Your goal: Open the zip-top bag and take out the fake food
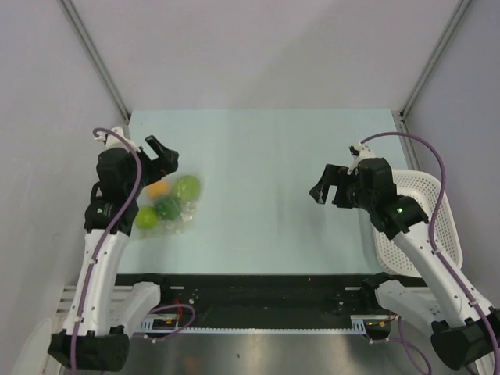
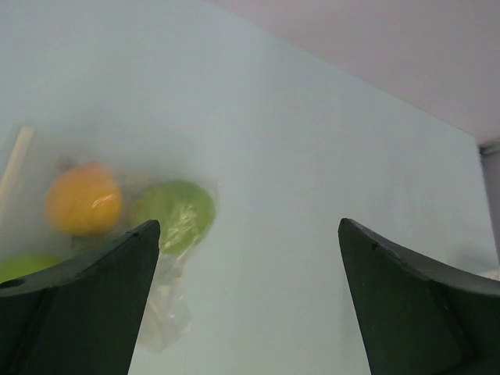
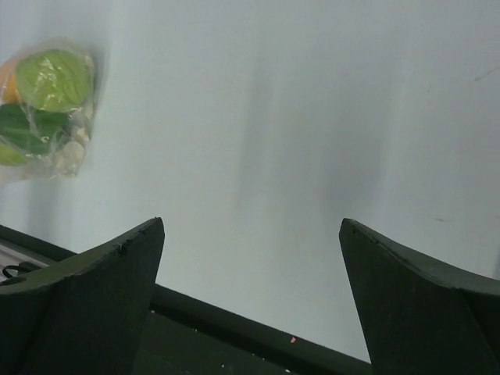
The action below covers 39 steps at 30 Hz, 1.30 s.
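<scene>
The clear zip-top bag (image 1: 173, 209) lies at the table's left side with the fake food inside: an orange fruit (image 1: 158, 188), a light green one (image 1: 187, 187), a dark green one (image 1: 167, 208) and a lime green one (image 1: 146, 218). My left gripper (image 1: 164, 152) is open and empty, just behind the bag. In the left wrist view (image 2: 248, 226) the orange fruit (image 2: 83, 199) and the light green fruit (image 2: 176, 212) show at the left. My right gripper (image 1: 321, 184) is open and empty, right of centre, far from the bag. The right wrist view (image 3: 251, 223) shows the bag (image 3: 66, 152) at the upper left.
A white mesh basket (image 1: 426, 219) stands at the table's right edge, under my right arm. The pale green table (image 1: 266, 172) ends at a black rail (image 1: 258, 293) at the front. Grey walls close in the back and sides.
</scene>
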Available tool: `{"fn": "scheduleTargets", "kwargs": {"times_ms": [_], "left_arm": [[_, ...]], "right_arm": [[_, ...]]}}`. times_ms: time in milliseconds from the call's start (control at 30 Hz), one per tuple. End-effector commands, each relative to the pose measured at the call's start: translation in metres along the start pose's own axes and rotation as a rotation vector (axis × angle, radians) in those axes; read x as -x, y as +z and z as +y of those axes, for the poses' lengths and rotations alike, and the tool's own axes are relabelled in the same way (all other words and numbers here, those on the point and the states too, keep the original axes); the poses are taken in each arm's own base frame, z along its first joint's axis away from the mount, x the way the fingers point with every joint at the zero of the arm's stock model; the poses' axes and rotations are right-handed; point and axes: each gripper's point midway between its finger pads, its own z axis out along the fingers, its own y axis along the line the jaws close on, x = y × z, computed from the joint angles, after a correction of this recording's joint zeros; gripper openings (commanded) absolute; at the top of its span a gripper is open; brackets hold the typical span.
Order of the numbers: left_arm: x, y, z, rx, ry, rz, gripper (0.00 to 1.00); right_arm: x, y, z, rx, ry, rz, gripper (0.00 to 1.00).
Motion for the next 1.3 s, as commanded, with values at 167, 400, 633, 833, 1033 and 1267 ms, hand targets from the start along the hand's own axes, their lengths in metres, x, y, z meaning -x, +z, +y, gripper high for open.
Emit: {"fn": "scheduleTargets", "kwargs": {"times_ms": [167,400,633,833,1033,1267], "left_arm": [[-0.059,0.030,0.141,0.499,-0.358,0.162,1.00],[-0.068,0.019,0.194,0.569,-0.534,0.124,1.00],[-0.138,-0.017,0.258,0.835,-0.828,0.255,1.00],[-0.163,-0.023,0.282,0.894,-0.907,0.238,1.00],[-0.159,-0.019,0.290,0.791,-0.926,0.212,1.00],[-0.174,-0.004,0.282,0.630,-0.952,0.197,1.00]], "right_arm": [[-0.005,0.005,0.033,0.110,-0.088,0.168,1.00],[-0.020,-0.005,0.073,0.281,-0.114,0.267,1.00],[-0.029,-0.010,0.086,0.322,-0.163,0.282,1.00],[-0.029,0.012,0.081,0.244,-0.114,0.293,1.00],[-0.035,0.007,0.087,0.253,-0.134,0.301,1.00],[-0.043,0.007,0.092,0.289,-0.136,0.316,1.00]]}}
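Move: Below and behind the left hand, the bag's zip corner with its slider lies about 28 cm down, 10 cm back and 19 cm to the left. Inside the bag, the green apple sits some 5 cm back and 14 cm left of this hand, the orange about 3 cm ahead and 10 cm left, the dark green pepper 2 cm back and 7 cm left, all roughly 27 cm below. From the right hand the slider corner is about 60 cm left, 5 cm back and 20 cm below. Swooping down about 26 cm and left some 20 cm, then also drawing back about 8 cm, the left hand goes past the food to the bag's zip corner, its nearly level fingers swinging steeply down, still wide open, and slows with the slider close to one fingertip. Open too, the right hand shifts about 9 cm left towards the bag and slightly back, turning some 25 degrees counter-clockwise and tipping down a little. ##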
